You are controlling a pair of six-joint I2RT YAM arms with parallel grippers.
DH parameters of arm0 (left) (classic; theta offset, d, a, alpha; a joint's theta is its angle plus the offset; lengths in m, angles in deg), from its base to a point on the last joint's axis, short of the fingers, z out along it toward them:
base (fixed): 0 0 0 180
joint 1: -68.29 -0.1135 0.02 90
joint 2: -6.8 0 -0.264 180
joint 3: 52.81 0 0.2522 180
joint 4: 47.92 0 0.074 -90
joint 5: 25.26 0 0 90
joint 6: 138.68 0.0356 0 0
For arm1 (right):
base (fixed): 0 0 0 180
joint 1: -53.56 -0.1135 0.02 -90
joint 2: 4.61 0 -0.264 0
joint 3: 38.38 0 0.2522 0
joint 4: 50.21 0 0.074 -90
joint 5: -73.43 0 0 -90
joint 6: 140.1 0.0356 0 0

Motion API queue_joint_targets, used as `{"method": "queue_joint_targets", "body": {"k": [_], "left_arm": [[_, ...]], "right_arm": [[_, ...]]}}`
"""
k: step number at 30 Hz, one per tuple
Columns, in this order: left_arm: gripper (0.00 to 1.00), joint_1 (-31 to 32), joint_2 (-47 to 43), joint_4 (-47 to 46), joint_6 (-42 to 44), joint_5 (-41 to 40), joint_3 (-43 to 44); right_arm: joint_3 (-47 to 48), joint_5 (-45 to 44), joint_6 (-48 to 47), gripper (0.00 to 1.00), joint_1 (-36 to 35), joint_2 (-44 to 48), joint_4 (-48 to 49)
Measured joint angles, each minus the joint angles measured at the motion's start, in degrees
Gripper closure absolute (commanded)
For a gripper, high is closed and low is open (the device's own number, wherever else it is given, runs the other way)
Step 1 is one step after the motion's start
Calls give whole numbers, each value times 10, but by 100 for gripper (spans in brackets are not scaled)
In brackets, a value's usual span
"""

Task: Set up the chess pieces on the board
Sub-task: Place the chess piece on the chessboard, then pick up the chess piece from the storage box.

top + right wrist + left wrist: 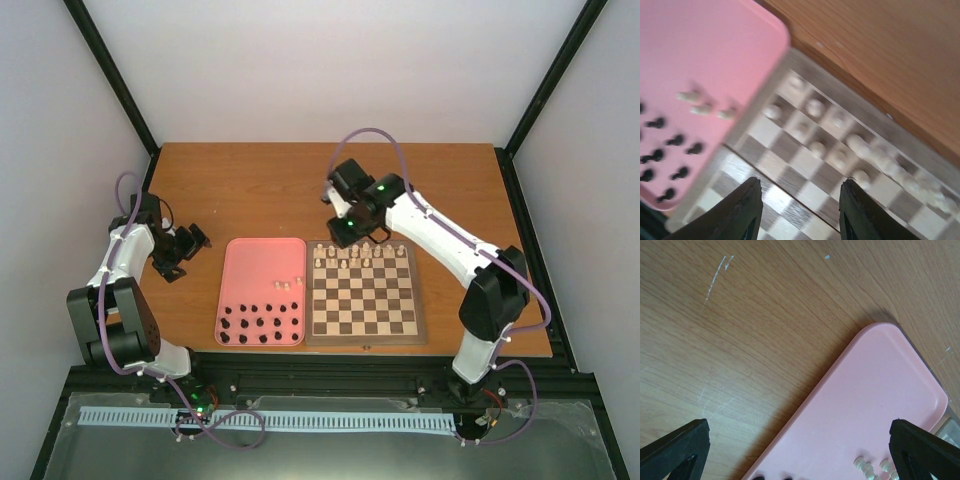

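The board (365, 320) lies in front of the right arm. Several cream chess pieces (360, 252) stand along its two far rows and look blurred in the right wrist view (815, 107). Three more white pieces (288, 284) lie on the pink tray, also seen in the left wrist view (867, 467) and as pieces (702, 105). My right gripper (345, 232) hovers over the board's far left corner, open, with only bare squares (790, 175) between its fingers (747, 210). My left gripper (185, 248) stands open and holds nothing, left of the tray.
The pink tray (255, 270) sits against the board's left side; its far corner (880, 390) shows between the left fingers. Several black figures (255, 325) stand in rows at its near end. Bare wooden table (250, 190) lies beyond both.
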Motion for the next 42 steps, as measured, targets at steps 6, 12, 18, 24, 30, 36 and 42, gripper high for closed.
{"method": "queue_joint_targets", "body": {"k": [6, 12, 18, 24, 30, 36, 42], "left_arm": [[0, 0, 0, 0, 0, 1, 0], [0, 0, 0, 0, 0, 1, 0], [0, 0, 0, 0, 0, 2, 0], [0, 0, 0, 0, 0, 3, 0], [0, 0, 0, 0, 0, 5, 0], [0, 0, 0, -1, 0, 5, 0], [0, 0, 0, -2, 0, 5, 0]], "right_arm": [[143, 29, -12, 57, -82, -91, -14], [250, 58, -33, 57, -134, -258, -17], [284, 77, -57, 57, -158, -325, -31], [286, 91, -63, 58, -178, -330, -34], [286, 87, -58, 58, -191, -349, -35], [285, 59, -49, 59, -191, -369, -36], [285, 43, -45, 64, -191, -370, -35]]}}
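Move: The right hand is empty and hangs over the board's far rows. The leftmost of the three white chess pieces left in the tray is about 19 cm to its left, 6 cm back and 15 cm below. The middle white piece stands 2 cm right of that one, and the third 6 cm right of it and 1 cm farther out; a black piece is about 6 cm straight behind it. From the left hand, the leftmost white piece is roughly 22 cm right, 6 cm back and 8 cm below. Fingers part-open, the right hand leaves the board and swings about 18 cm left to the white pieces in the tray, rising some 2 cm at first, then sinking to finish about 13 cm lower and drawing back about 6 cm. On the way the wrist turns some 25 degrees counter-clockwise, and the hand slows into a last small descent with a slight shift right and forward, bringing the fingertips close over the leftmost white piece, still not closing. ##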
